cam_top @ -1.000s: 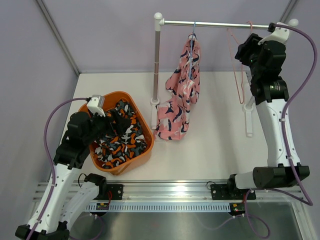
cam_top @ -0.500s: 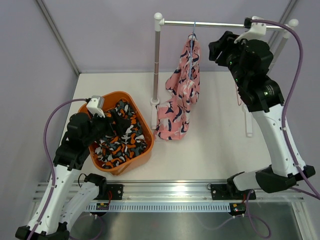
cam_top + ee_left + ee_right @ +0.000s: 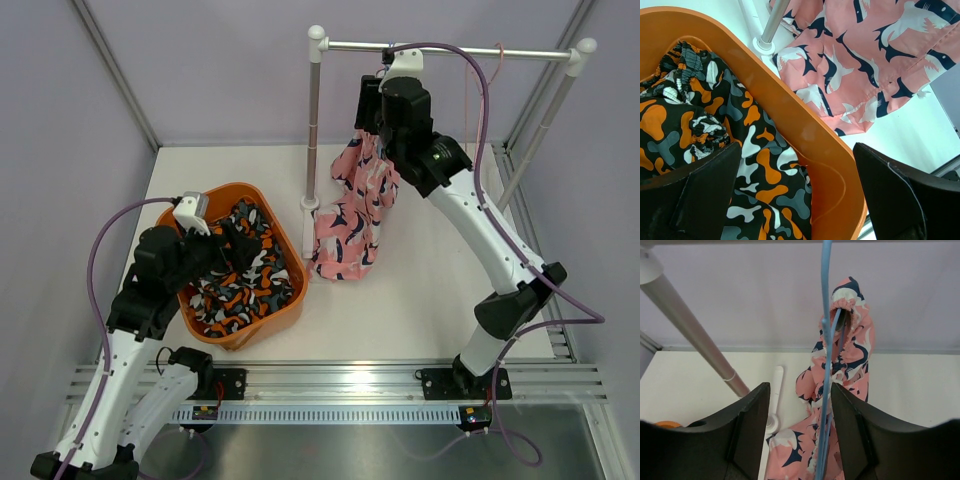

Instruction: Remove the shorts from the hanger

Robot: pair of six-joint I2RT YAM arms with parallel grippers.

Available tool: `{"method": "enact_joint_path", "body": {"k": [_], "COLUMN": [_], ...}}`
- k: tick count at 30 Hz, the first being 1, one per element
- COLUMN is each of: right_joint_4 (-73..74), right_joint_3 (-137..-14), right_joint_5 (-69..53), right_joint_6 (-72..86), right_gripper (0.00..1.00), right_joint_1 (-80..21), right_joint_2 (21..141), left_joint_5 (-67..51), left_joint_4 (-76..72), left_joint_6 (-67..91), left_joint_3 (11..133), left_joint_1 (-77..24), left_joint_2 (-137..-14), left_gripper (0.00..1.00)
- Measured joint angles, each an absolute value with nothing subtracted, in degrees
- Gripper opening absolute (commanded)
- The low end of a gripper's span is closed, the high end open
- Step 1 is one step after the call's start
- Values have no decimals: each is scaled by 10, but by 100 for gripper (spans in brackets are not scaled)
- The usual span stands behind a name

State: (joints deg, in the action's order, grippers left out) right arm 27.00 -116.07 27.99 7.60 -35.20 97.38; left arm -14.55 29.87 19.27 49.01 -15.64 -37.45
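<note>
Pink shorts (image 3: 362,195) with navy and white blotches hang from a blue hanger (image 3: 388,58) on the rail, their lower end resting on the table. My right gripper (image 3: 370,105) is up at the hanger, open. In the right wrist view the blue hanger (image 3: 826,340) runs down between the right gripper (image 3: 800,390) fingers, near the right one, with the pink shorts (image 3: 852,357) behind. The camouflage shorts (image 3: 245,275) lie in the orange basket (image 3: 240,335). My left gripper (image 3: 225,245) hovers over it, wide open and holding nothing. The left wrist view shows the left gripper (image 3: 796,150) astride the basket (image 3: 825,155) rim.
The rack's rail (image 3: 450,48) spans two poles, the left pole (image 3: 313,120) standing by the basket. An empty pink hanger (image 3: 499,50) hangs further right on the rail. The rack's white foot (image 3: 774,400) lies on the table below.
My right arm has swung left along the rail, from the empty pink hanger to the blue hanger with the pink shorts. The left arm has stayed still.
</note>
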Motion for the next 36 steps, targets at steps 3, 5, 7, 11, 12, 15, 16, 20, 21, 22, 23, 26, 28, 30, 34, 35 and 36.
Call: {"method": "enact_joint_path", "body": {"k": [3,5,7,11,12,15,16,20,21,22,23,26,28,30,34,35,36], "right_joint_4": [256,242,227,203,199,189,187,181,180,179,179,178,178,177,173,173,173], "right_joint_3": [-1170,-1174,-1174,-1179,-1182,-1185,-1185,-1185,-1185,-1185,-1186,-1188,-1190,-1190,-1191,-1192,-1194], "right_joint_5": [302,313,324,340,342,351,353,359,360,362,364,369,371,375,384,385,386], "right_joint_6": [65,56,48,31,28,20,18,12,12,11,11,10,10,6,-4,-6,-7], "right_gripper": [56,56,54,51,50,47,46,45,44,43,43,42,42,41,38,36,35], "right_joint_1": [-352,-352,-352,-352,-352,-352,-352,-352,-352,-352,-352,-352,-352,-352,-351,-351,-350], "right_joint_2": [989,995,998,1009,1013,1023,1026,1032,1032,1033,1033,1035,1038,1042,1052,1055,1058], "left_joint_5": [-145,-145,-145,-145,-145,-145,-145,-145,-145,-145,-145,-145,-145,-145,-145,-145,-145], "left_joint_4": [299,299,299,299,299,299,299,299,299,299,299,299,299,299,299,299,299], "left_joint_6": [193,193,192,192,192,192,192,192,192,192,192,192,192,192,190,190,190], "left_joint_3": [487,485,483,482,482,482,482,482,482,482,482,482,482,482,482,482,482], "left_joint_1": [-156,-156,-156,-156,-156,-156,-156,-156,-156,-156,-156,-156,-156,-156,-156,-156,-156], "left_joint_2": [-375,-375,-375,-375,-375,-375,-375,-375,-375,-375,-375,-375,-375,-375,-375,-375,-375], "left_gripper": [99,99,99,99,99,99,99,99,99,99,99,99,99,99,99,99,99]}}
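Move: The blue hanger's neck is some 6 cm ahead of the right hand, about 2 cm to its right and roughly level with it. The rail is about 8 cm ahead and 7 cm above, where the hook hangs. The pink shorts' middle is around 9 cm ahead and 20 cm below. From the left hand, the hanger's neck is roughly 28 cm ahead, 29 cm right and 17 cm up. The right hand reaches forward about 5 cm to bring the blue hanger's neck between its partly closing fingers. ##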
